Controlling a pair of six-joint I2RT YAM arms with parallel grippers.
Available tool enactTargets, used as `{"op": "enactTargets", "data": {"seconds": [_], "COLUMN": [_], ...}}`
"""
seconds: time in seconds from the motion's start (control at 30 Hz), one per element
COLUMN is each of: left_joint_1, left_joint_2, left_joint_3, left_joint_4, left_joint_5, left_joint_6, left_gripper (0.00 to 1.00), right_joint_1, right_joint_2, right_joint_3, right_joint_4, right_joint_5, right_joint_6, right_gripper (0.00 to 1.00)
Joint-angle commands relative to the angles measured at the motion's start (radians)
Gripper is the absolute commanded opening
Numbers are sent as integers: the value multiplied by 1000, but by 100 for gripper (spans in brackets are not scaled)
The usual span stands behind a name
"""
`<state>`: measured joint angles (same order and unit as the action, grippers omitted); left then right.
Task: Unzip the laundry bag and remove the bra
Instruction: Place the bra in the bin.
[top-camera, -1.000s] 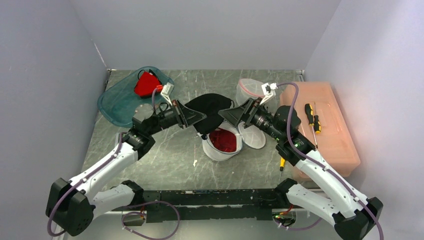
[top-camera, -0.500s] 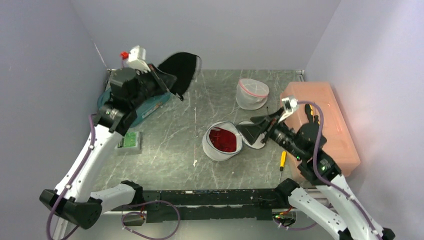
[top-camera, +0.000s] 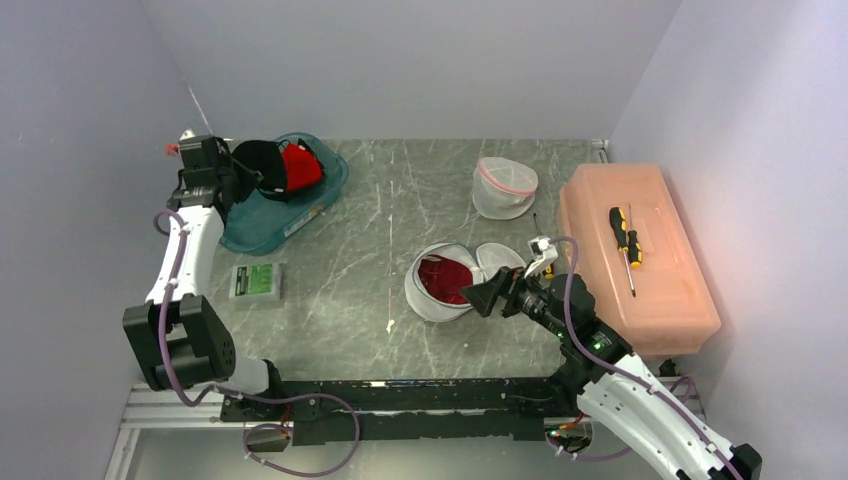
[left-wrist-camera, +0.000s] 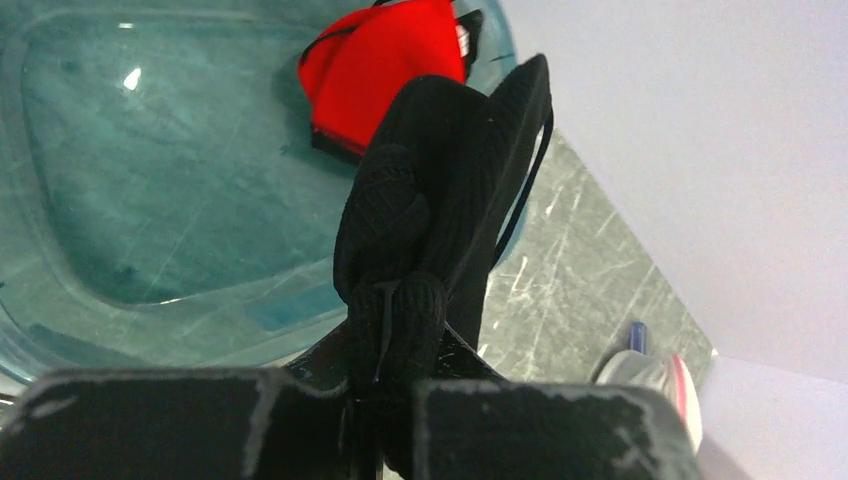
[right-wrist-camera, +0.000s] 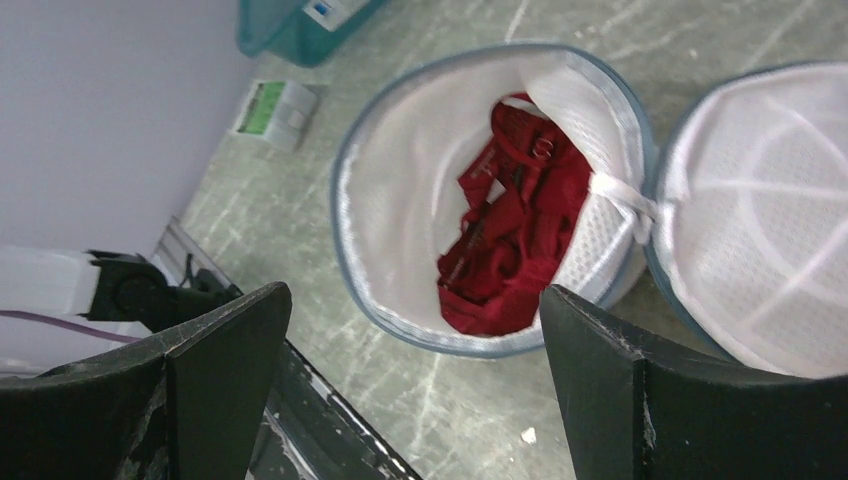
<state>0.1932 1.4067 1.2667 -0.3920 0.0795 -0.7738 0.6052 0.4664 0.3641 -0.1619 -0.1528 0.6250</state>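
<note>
The white mesh laundry bag (top-camera: 428, 298) lies unzipped mid-table with its lid (top-camera: 503, 258) flipped to the right. A dark red bra (top-camera: 446, 279) sits inside it, also seen in the right wrist view (right-wrist-camera: 510, 240) within the bag's rim (right-wrist-camera: 350, 220). My right gripper (top-camera: 492, 294) stands open just right of the bag, nothing between its fingers (right-wrist-camera: 410, 300). At the far left, my left gripper (top-camera: 232, 176) is shut on a black bra (top-camera: 262, 163), holding it over the teal bin (top-camera: 285, 218). In the left wrist view the black bra (left-wrist-camera: 440, 200) hangs above a bright red bra (left-wrist-camera: 385, 60).
A second, zipped mesh bag (top-camera: 503, 187) stands at the back. An orange lidded box (top-camera: 650, 290) with a screwdriver (top-camera: 620, 232) on top fills the right side. A green packet (top-camera: 256, 280) lies near the left arm. Grey walls close in left, right and behind.
My left arm swung from the table's middle to the far left, carrying the black bra over the teal bin. My right arm drew back toward the near edge, still open.
</note>
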Motion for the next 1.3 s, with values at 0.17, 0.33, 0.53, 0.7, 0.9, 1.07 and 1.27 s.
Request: {"op": "enactTargets", "data": {"seconds": [0.17,0.33,0.53,0.7,0.9,1.07,1.27], "left_joint_1": [-9,-9,9,46,63,72,75], "left_joint_2": [123,218,242,269,336,382,423], "left_joint_3": [-47,-31,-61,-94,-104,-114,-127], "left_joint_4": [242,243,255,265,285,332,385], "left_joint_5": [-175,-242,-269,-242,-203,-150,-101], "left_joint_6": [-125,-151,-116,-114,-125,-121,-117], "left_gripper": [3,3,3,3,3,3,9], "right_joint_1": [1,0,0,0,-1,0,1], "right_joint_2": [-79,-115,-139,-127,-99,-94,-85], "right_joint_3": [35,85,102,102,108,116,115], "right_joint_4": [122,63,21,27,47,35,37], "right_joint_5": [-32,-18,-5,0,-9,-1,1], "right_joint_6": [-27,-63,-76,-79,-77,-80,-79], "right_gripper": [98,98,98,98,98,98,98]}}
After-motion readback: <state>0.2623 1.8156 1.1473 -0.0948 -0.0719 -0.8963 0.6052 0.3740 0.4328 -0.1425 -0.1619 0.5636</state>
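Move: The left hand already holds the black bra high over the near part of the teal bin; the bin's middle is about 7 cm ahead, 2 cm to the right and some 21 cm below it. The red pouch in the bin lies roughly 13 cm ahead of the left hand and 8 cm right, while the green-labelled box sits some 13 cm back and 2 cm left, both about 21 cm lower. From the right hand the bin is around 30 cm ahead, 44 cm left and 14 cm below. Still pinching the black bra, the left hand takes it down into the teal bin, about 17 cm in all: first sinking while going some 4 cm forward, then easing left about 6 cm as it sinks further beside the red pouch, with the fingers tipping down and swinging about 15 degrees counter-clockwise. The right hand, open and empty, rises roughly 6 cm away from the open laundry bag, tipping upward about 10 degrees. ##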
